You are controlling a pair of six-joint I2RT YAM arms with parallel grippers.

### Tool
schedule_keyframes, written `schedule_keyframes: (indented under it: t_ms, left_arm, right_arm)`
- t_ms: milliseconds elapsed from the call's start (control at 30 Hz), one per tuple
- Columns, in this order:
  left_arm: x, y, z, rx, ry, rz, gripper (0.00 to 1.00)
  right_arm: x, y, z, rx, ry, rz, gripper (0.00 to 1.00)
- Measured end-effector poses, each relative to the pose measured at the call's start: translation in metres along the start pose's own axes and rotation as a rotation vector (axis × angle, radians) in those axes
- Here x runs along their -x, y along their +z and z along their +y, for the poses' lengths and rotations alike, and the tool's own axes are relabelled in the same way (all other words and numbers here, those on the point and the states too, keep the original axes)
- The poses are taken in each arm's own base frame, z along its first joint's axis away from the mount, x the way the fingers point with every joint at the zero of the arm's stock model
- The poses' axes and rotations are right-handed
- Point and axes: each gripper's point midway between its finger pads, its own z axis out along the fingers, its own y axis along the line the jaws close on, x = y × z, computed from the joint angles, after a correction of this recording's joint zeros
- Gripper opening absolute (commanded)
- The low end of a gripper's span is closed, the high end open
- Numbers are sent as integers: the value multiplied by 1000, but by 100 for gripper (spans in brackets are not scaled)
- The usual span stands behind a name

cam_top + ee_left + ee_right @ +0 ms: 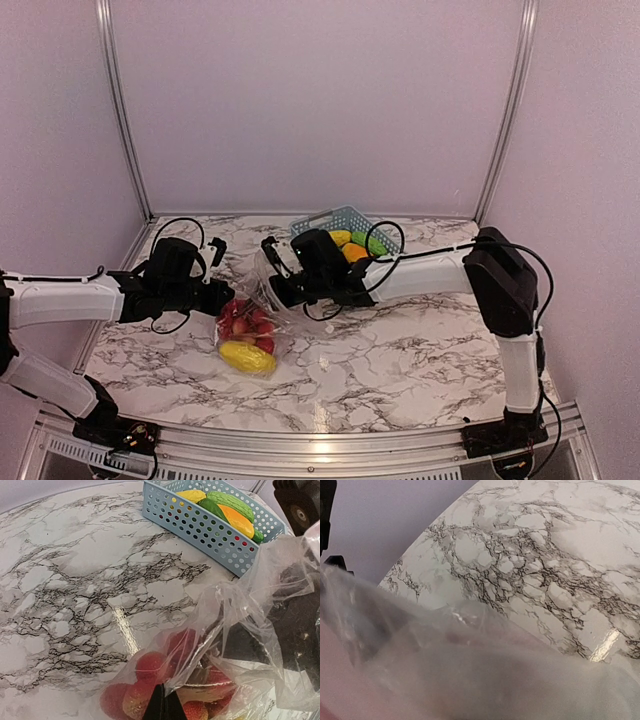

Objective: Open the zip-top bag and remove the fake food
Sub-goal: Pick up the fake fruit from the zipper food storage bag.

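Note:
The clear zip-top bag (258, 318) lies crumpled at mid-table with fake food inside: red fruits (245, 322) and a yellow piece (246, 356). My left gripper (222, 296) is at the bag's left edge. In the left wrist view its black fingertips (165, 702) are pressed together on a fold of the bag (235, 610), just above the red fruits (150, 667). My right gripper (278, 290) is at the bag's upper right edge, shut, with plastic pulled up to it. The bag (495, 670) blankets the right wrist view and hides the fingers there.
A blue-grey lattice basket (336, 218) stands behind the right gripper, holding yellow, green and orange toy pieces (227, 507). White walls close the back and sides. The right arm's elbow (505, 275) rises at the right.

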Motion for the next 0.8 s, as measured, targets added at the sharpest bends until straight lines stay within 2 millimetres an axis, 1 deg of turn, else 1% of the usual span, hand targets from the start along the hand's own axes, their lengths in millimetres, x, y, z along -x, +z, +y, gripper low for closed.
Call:
schedule_keyframes:
  t_ms: [233,300,333,400,600,667,700,800]
  left_arm:
    - [-5,7,5,22,-5,16,0]
    - [-8,10,6,25,-8,25,0]
    - [-8,12,6,22,-8,27,0]
    - [-8,13,5,14,-9,26,0]
    - [-7,15,1,-5,-6,22,0]
    - [-6,15,0,-13,-4,19,0]
    - [-6,15,-1,-15,-4,17,0]
    - [-6,15,-1,-20,0,17,0]
  right_arm:
    - [-7,-22,-5,-41,3,-4,0]
    - [-8,-25,-5,-45,4,-4,0]
    - [-8,-25,-5,-47,4,-6,3]
    - [-8,-25,-6,-50,4,-6,12]
    - [-6,-26,-6,-57,5,-12,26]
    - [-2,-26,-6,-61,5,-19,35]
    - [0,-26,-5,-62,3,-25,37]
    - [11,-26,-3,-68,-3,-48,37]
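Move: Down and to the left of the right hand, which is in at the bag's mouth, lie the red fruits: roughly 7 cm left, 5 cm back and 8 cm below. The yellow squash is some 10 cm nearer the base than the red fruits; the basket stands about 26 cm ahead of the right hand and 19 cm to its right. From the left hand, pinching the bag's rim, the red fruits are about 5 cm back, 2 cm left and 8 cm down. Drawing about 2.5 cm to the right with fingers still shut, the right hand backs off from the red fruits and the left hand, halts, then opens to about a third and starts up and slightly forward at the bag's mouth. The left hand keeps its pinch on the rim and sinks some 1.5 cm. ##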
